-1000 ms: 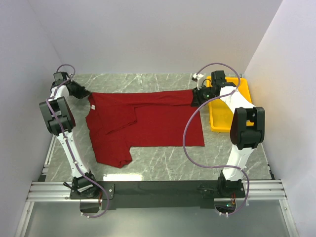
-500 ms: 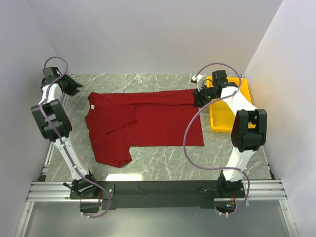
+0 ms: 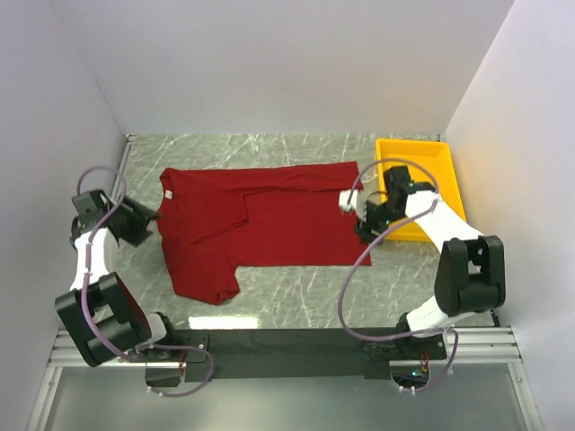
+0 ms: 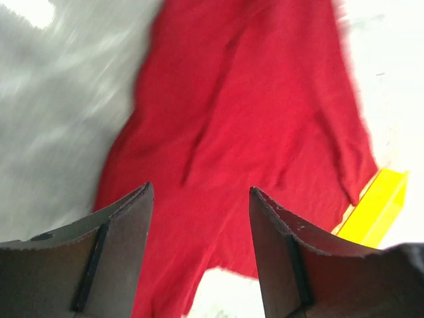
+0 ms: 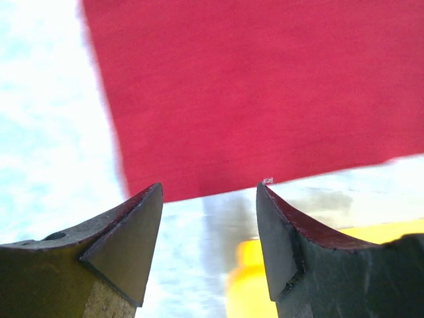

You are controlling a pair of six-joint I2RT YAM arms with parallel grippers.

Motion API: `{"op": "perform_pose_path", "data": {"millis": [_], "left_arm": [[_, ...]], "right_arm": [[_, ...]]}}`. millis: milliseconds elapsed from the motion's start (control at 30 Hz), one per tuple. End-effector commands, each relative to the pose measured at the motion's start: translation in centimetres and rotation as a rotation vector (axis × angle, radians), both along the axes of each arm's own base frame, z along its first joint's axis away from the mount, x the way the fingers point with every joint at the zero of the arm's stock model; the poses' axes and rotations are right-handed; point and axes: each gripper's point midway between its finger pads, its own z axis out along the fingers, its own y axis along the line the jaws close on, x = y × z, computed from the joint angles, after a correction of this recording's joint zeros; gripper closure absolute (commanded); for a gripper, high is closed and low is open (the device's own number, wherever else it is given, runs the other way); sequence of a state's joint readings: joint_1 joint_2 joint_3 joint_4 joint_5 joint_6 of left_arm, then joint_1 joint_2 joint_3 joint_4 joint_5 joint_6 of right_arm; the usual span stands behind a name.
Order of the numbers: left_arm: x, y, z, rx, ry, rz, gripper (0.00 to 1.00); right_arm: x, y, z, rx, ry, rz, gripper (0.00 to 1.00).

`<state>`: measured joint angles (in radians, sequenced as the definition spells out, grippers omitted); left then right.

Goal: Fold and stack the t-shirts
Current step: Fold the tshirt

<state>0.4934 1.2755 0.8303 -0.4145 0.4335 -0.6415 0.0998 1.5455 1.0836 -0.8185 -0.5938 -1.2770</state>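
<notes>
The maroon t-shirt (image 3: 269,224) lies flat on the marble table, collar to the left with its white neck tag (image 3: 167,194). Its far long edge is folded over onto the body, and one sleeve sticks out toward the near side. My left gripper (image 3: 144,220) hovers just off the shirt's left edge, open and empty. In the left wrist view the t-shirt (image 4: 245,119) fills the space beyond the left gripper (image 4: 200,192). My right gripper (image 3: 364,220) is at the shirt's right hem, open and empty. The right wrist view shows the right gripper (image 5: 209,189) over bare table just off the t-shirt (image 5: 252,86).
A yellow plastic tray (image 3: 445,157) stands at the back right, close behind the right arm, and appears as the yellow tray (image 5: 265,278) under the right fingers and the yellow tray (image 4: 374,205) in the left wrist view. White walls enclose the table on three sides.
Both grippers opened and let go of the shirt's far edge. The left arm swung from the back-left corner toward the near side; the right gripper moved nearer along the hem.
</notes>
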Motion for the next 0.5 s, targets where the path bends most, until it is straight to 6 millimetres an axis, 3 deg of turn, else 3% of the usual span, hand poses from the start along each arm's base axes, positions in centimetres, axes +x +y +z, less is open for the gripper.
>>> {"op": "perform_pose_path", "data": {"millis": [0,100,233,333,467], "left_arm": [[-2.4,-1.0,-1.1,-0.087,0.064,0.055,0.35],[-5.0,-1.9,-2.8,-0.127,0.174,0.104,0.35],[-8.3,-3.4,-6.0,-0.184,0.303,0.150,0.36],[-9.3,-3.4,-8.1,-0.179,0.376,0.179,0.38],[-9.0,-2.6,-9.4,-0.120,0.470,0.175,0.39]], "right_arm": [[-2.6,-0.1,-0.7,-0.081,-0.027,0.096,0.35],[-3.3,0.1,-1.7,-0.110,-0.023,0.073,0.36],[-2.8,0.2,-2.2,-0.120,-0.038,0.023,0.37],[-2.5,-0.1,-2.5,-0.131,-0.034,0.001,0.37],[-2.3,-0.1,-2.7,-0.140,-0.021,-0.005,0.37]]}}
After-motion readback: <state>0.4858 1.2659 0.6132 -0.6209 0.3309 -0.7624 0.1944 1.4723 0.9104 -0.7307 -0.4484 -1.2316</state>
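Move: The near sleeve's outer edge lies about 13 cm back and 6 cm right of the left hand, some 13 cm below; the neck tag is 17 cm ahead, 5 cm right of that hand, the folded-in far sleeve 7 cm ahead, 25 cm right. From the right hand, the near hem corner is some 8 cm back, 2 cm left and 9 cm down; the yellow box's middle sits about 22 cm ahead and 21 cm right. Back and down together, some 9 cm each way with a lesser shift right, the left hand swings towards the near sleeve's outer edge, tipping its fingers about 25 degrees further down. The right hand draws back some 4 cm and sinks 3 towards the near hem corner, then eases about a centimetre forward. Both grippers stay open, empty. ##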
